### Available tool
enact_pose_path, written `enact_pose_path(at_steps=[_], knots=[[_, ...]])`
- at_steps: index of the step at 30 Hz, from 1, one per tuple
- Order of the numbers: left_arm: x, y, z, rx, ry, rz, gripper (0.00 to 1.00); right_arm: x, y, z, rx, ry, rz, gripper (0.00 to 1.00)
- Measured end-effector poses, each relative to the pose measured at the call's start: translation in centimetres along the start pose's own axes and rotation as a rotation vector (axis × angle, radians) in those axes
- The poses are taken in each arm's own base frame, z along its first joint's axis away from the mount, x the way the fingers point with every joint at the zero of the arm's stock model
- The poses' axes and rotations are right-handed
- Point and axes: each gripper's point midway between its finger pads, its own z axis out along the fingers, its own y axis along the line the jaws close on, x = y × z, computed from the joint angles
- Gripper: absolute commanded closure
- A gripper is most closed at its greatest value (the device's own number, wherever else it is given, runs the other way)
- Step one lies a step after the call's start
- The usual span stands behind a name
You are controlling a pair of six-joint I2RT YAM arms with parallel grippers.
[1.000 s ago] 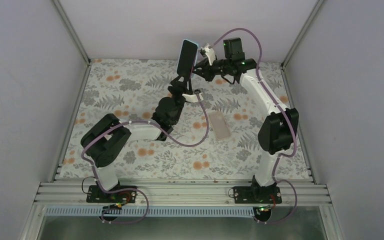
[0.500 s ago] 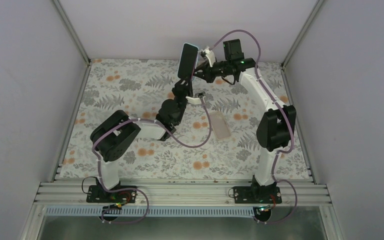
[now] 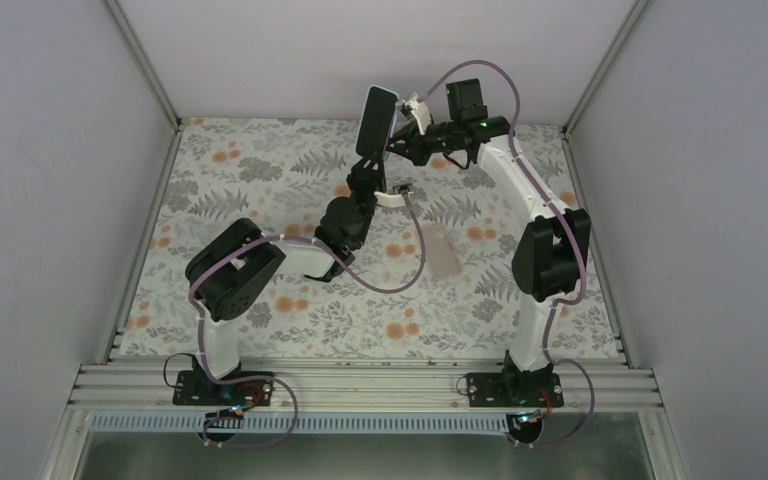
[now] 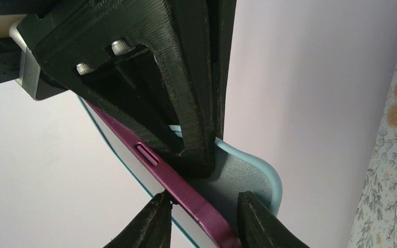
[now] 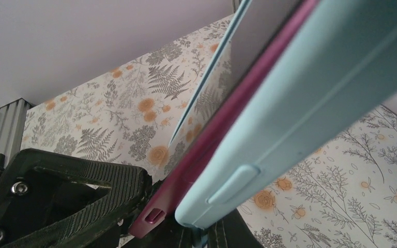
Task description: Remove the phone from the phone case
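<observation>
The phone (image 3: pixel 375 120), dark with a magenta edge, stands upright in the air above the far part of the table, still partly in its light-blue case (image 3: pixel 383 92). My left gripper (image 3: pixel 368 166) holds it from below. In the left wrist view my left gripper (image 4: pixel 202 200) is shut across the phone's magenta edge (image 4: pixel 186 188), and the case (image 4: pixel 261 175) bulges away from the phone's back. My right gripper (image 3: pixel 397 146) reaches in from the right. In the right wrist view it (image 5: pixel 209 235) is shut on the case's edge (image 5: pixel 300 119), beside the phone (image 5: pixel 201 160).
A pale see-through rectangular case (image 3: pixel 443 250) lies flat on the flowered table cover (image 3: pixel 260 170) right of the middle. White walls close in the table at the back and both sides. The left arm's cable (image 3: pixel 400 270) hangs near that flat case.
The left arm has folded inward and its elbow has risen, shifting the phone slightly. The right gripper has stayed at the phone's right edge.
</observation>
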Motion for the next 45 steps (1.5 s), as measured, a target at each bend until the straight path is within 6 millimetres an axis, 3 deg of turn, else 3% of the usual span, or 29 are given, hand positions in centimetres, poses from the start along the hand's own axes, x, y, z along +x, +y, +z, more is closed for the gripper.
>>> enact_pose_path(at_steps=[9,19,24,30,31,33,34,37,41,43,45], knots=[[0.0,-0.3,0.0,0.014,0.003,0.028,0.98,0.8,-0.2,0.1,0.017,0.002,-0.018,0.96],[-0.2,-1.0,-0.2,0.035,-0.027,0.057,0.98,2.2,-0.9,-0.4,0.104,0.049,-0.004,0.96],[-0.1,-1.5,-1.8,0.070,-0.068,0.071,0.98,3.2,-0.8,-0.6,0.111,0.075,0.029,0.96],[-0.5,-0.1,-3.8,0.072,-0.099,0.041,0.98,3.1,0.4,-0.7,0.063,0.097,0.068,0.96],[-0.6,1.1,-3.9,0.032,-0.096,0.026,0.98,3.7,-0.6,-0.8,0.119,0.129,0.066,0.96],[-0.5,5.8,-4.1,-0.090,-0.089,-0.024,0.98,6.9,-3.1,-1.0,0.201,0.225,0.113,0.96],[0.1,5.5,-4.3,-0.047,-0.057,-0.003,0.98,7.6,-4.0,-0.9,0.213,0.232,0.121,0.96],[0.8,9.9,-4.6,-0.188,-0.043,-0.083,0.98,11.8,-6.3,-1.9,0.298,0.355,0.185,0.96],[1.8,17.4,-6.2,-0.395,-0.040,-0.215,0.98,15.9,-6.3,-1.6,0.287,0.472,0.259,0.96],[2.0,18.9,-6.8,-0.446,-0.042,-0.252,0.98,16.5,-5.8,-1.4,0.271,0.492,0.266,0.96],[2.0,18.9,-6.8,-0.446,-0.043,-0.256,0.98,16.6,-5.5,-1.4,0.260,0.499,0.268,0.96]])
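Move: The left hand grips the near end of the phone; its middle is about 7 cm ahead of that hand and 5 cm above it, 1 cm to the right. The partly peeled blue case's middle lies about 5 cm ahead of the right hand, 2 cm left and 4 cm up. Roughly 25 cm below on the table, the clear case is some 13 cm back and 12 cm right of the right hand, while the black phone is some 14 cm back and 12 cm left of the left hand. Both hands keep their grips, the left on the phone and the right pinching the case's near corner, and work downwards a couple of centimetres with a slight pull back, then part quickly: the left carries the phone about 18 cm up, some 6 cm back and 7 cm left, tilting its fingertips up about 20 degrees and closing down on the phone until nearly shut. The right, still shut, draws the case roughly 12 cm down and 8 cm to the right, away from the phone, as its fingertips tip some 30 degrees further down. ##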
